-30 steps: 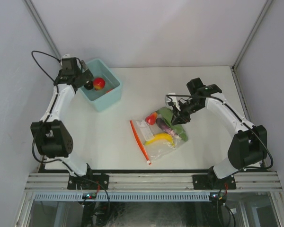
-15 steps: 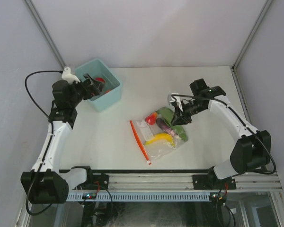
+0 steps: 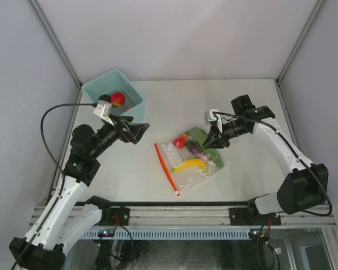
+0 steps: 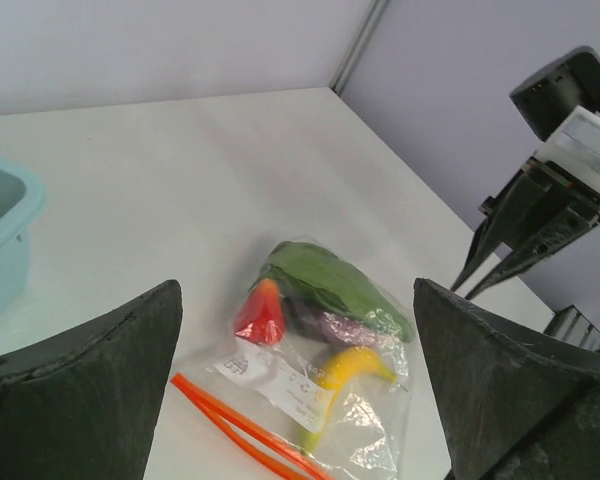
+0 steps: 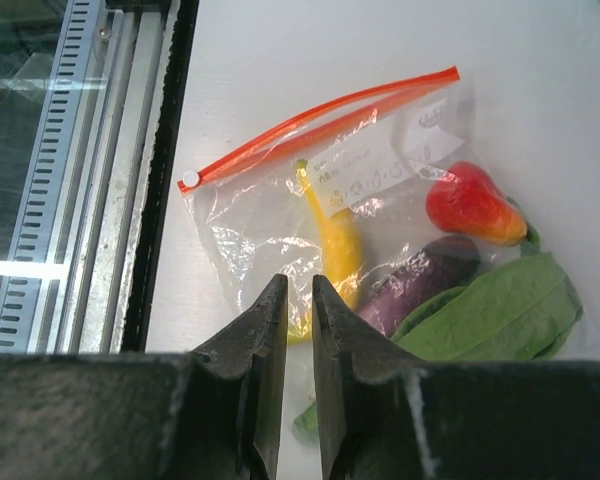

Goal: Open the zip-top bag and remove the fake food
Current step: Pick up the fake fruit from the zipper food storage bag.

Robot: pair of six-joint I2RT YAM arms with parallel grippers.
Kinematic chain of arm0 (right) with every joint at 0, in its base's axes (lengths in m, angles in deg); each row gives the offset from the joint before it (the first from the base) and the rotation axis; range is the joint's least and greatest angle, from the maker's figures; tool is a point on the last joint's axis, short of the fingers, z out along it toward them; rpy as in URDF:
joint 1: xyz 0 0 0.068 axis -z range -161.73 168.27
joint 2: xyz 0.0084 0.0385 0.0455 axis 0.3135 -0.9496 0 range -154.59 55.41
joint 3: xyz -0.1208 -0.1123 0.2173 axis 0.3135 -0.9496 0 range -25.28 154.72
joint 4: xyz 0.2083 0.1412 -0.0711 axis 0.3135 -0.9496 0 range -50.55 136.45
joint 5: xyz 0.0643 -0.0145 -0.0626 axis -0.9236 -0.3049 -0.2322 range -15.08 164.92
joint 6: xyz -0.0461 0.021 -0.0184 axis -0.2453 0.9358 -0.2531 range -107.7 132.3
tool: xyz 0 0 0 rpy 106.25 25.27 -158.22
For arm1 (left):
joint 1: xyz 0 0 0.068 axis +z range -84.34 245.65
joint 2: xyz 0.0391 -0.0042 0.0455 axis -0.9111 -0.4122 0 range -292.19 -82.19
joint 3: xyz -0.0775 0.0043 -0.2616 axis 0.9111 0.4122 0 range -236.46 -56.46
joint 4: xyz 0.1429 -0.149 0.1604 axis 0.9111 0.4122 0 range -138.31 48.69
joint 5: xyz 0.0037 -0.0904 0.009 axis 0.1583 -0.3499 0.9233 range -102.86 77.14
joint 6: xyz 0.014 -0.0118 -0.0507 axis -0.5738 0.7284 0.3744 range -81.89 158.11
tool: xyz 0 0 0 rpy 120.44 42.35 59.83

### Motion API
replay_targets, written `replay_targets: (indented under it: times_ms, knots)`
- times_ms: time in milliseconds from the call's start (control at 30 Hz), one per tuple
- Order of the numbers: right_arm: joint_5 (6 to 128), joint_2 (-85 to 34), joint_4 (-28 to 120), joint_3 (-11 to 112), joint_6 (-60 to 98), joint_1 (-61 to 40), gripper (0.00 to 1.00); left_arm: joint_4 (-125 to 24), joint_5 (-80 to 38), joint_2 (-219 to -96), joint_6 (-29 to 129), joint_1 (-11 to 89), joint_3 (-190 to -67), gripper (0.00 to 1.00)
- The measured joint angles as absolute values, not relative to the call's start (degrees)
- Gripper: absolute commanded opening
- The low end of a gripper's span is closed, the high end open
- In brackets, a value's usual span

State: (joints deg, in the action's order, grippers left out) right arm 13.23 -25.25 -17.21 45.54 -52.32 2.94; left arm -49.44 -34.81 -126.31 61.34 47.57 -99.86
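Note:
The clear zip-top bag point(image 3: 188, 163) lies flat mid-table, its orange-red zip strip point(image 3: 166, 167) on the left. Inside it show fake food pieces: a red one point(image 3: 181, 140), a purple eggplant point(image 3: 195, 151), a yellow banana point(image 3: 190, 165) and a green leaf point(image 3: 198, 136). A red apple point(image 3: 118, 99) sits in the teal bin point(image 3: 134, 93). My left gripper point(image 3: 136, 130) hangs wide open and empty, left of the bag point(image 4: 310, 380). My right gripper point(image 3: 210, 142) is above the bag's right side. Its jaws point(image 5: 300, 280) are closed to a thin slit, with nothing between them.
The teal bin stands at the back left, and its corner point(image 4: 5, 225) shows in the left wrist view. A metal rail point(image 5: 90, 170) runs along the table's near edge, close to the bag's zip end. White walls enclose the table on three sides.
My left arm has swung away from the bin toward the bag, still open, and the apple stays in the bin. The right gripper's tips and the bag have hardly moved.

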Motion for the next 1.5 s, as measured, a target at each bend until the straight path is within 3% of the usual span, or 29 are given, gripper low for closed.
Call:
replay_targets:
  times_ms: [133,433,800,1033,1167,1267,1367,1500]
  knots:
    - [11.37,-23.75,-15.33,44.06,-52.46,3.13,0.17,-49.81,-34.51,-122.66,61.45,46.24,-97.70,1.00]
    - [7.00,-21.06,-14.04,35.60,-63.38,3.26,0.40,-57.11,-36.21,-117.61,64.70,46.02,-87.05,1.00]
    - [6.98,-20.97,-17.19,32.71,-78.90,3.13,0.42,-68.96,-40.98,-119.73,72.03,45.97,-77.24,0.95]
    - [11.98,-20.99,-12.66,30.27,-77.22,-0.32,0.42,-71.58,-38.70,-119.25,70.04,41.99,-73.89,0.78]
    - [15.78,-21.41,-9.23,29.33,-74.40,-3.53,0.42,-68.89,-34.68,-119.75,67.00,36.44,-73.35,0.55]
    - [18.43,-22.30,-6.59,28.95,-72.24,-5.61,0.42,-65.31,-30.88,-121.35,64.77,33.45,-73.39,0.32]
    - [20.96,-23.66,-4.09,28.67,-69.90,-7.16,0.42,-60.72,-27.51,-123.36,63.87,32.18,-73.39,0.18]
    - [24.35,-25.67,-0.86,28.43,-66.53,-8.56,0.42,-54.23,-21.96,-124.60,64.27,29.56,-73.41,0.09]
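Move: The banana in the bag lies about 8 cm to the right hand's left, 1 cm ahead and some 18 cm below. Next to it, the eggplant is roughly 6 cm farther out and 3 cm to its right, the red pepper 10 cm farther out and 4 cm to its left. For the left hand, the bag's orange zip edge lies about 8 cm right, 4 cm back and 30 cm down, with the banana 18 cm right and 2 cm back. The banana under the bag's film draws the right hand down about 10 cm and slightly back, turning some 15 degrees counter-clockwise, its nearly shut fingers parting to under half open. Towards the orange zip edge the left hand first eases back, then sinks nearly 20 cm, drifting right, its fingers dipping and closing from wide open to almost shut on nothing. ##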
